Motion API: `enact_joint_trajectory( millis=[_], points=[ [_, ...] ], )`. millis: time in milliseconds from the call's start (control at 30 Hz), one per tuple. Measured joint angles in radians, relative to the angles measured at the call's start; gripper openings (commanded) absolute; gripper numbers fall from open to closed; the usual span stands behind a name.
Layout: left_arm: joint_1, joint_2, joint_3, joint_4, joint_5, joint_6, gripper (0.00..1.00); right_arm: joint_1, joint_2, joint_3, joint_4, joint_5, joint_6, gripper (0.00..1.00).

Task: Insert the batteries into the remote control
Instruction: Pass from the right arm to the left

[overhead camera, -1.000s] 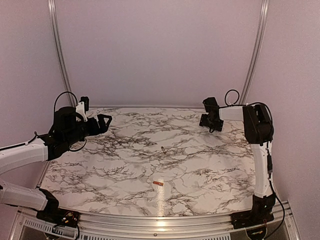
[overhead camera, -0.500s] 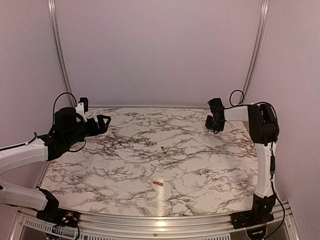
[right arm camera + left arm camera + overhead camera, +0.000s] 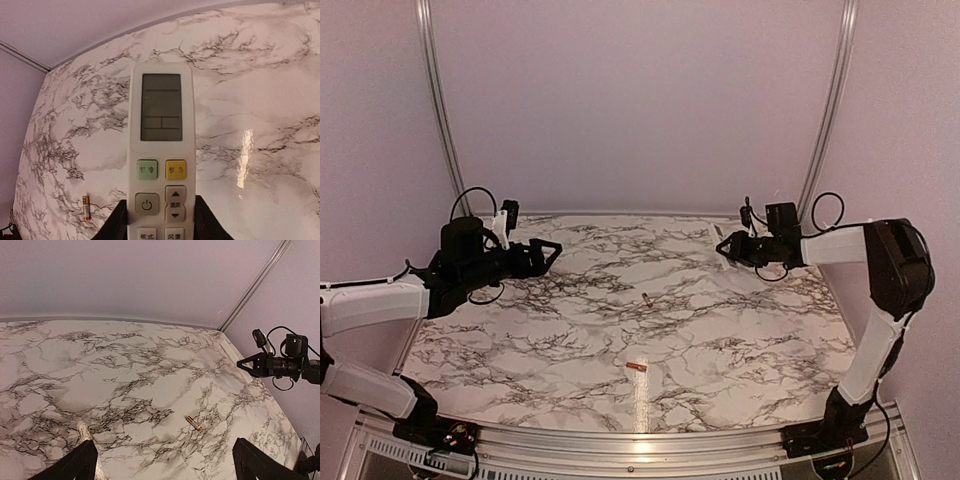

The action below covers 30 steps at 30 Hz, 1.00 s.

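Note:
The white remote control (image 3: 161, 155) has a grey screen, a green button and a yellow button. My right gripper (image 3: 161, 227) is shut on its lower end, one black finger on each long side, holding it above the marble table (image 3: 260, 100). In the top view the right gripper (image 3: 730, 247) points left over the table's back right. One battery (image 3: 646, 298) lies mid-table and another battery (image 3: 637, 367) lies nearer the front. The right wrist view shows a battery (image 3: 86, 207) left of the remote. My left gripper (image 3: 552, 248) hovers open at the back left; a battery (image 3: 194, 423) lies ahead of it.
Plain walls with metal rails (image 3: 437, 110) close in the table's back and sides. A bright glare streak (image 3: 640, 405) lies on the marble near the front edge. From the left wrist view the right gripper (image 3: 250, 363) hangs at the far right.
The right jaws have closed on the remote, and that arm has stretched out with the gripper turned to point left. The left arm has moved a little right, toward the middle.

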Motion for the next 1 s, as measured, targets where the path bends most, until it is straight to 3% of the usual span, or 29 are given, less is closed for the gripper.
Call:
enact_joint_trajectory(
  millis=[267, 533, 800, 1000],
  points=[
    [-0.048, 0.074, 0.002, 0.213, 0.205, -0.056, 0.99, 0.103, -0.224, -0.116, 0.443, -0.257, 0.137, 0.11],
    [-0.147, 0.180, 0.096, 0.378, 0.322, -0.092, 0.99, 0.255, -0.244, -0.122, 0.805, -0.361, 0.334, 0.12],
    [-0.232, 0.278, 0.192, 0.492, 0.354, -0.136, 0.98, 0.381, -0.219, -0.121, 1.039, -0.380, 0.463, 0.12],
    [-0.279, 0.317, 0.257, 0.533, 0.354, -0.148, 0.95, 0.430, -0.176, -0.115, 1.114, -0.388, 0.509, 0.12]
  ],
)
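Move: The right hand already grips the remote about mid-length, and is taking it to the left gripper, some 40 cm to its left, 12 cm back and 12 cm higher. From the empty left hand the remote is thus about 40 cm to the right, 12 cm ahead and 12 cm lower. Of the two loose batteries, the far one lies roughly 4 cm ahead, 19 cm right and 20 cm below the left hand, the near one some 18 cm back, 17 cm right, equally low. Up first and fast, with left and back in it, the right hand carries the remote some 35 cm in all towards the left gripper, levelling off late; its wrist rolls left side up, tips up and swings counter-clockwise. The left hand, fingers still wide open, comes right, up and a little back to meet it, turning clockwise and tipping up. ##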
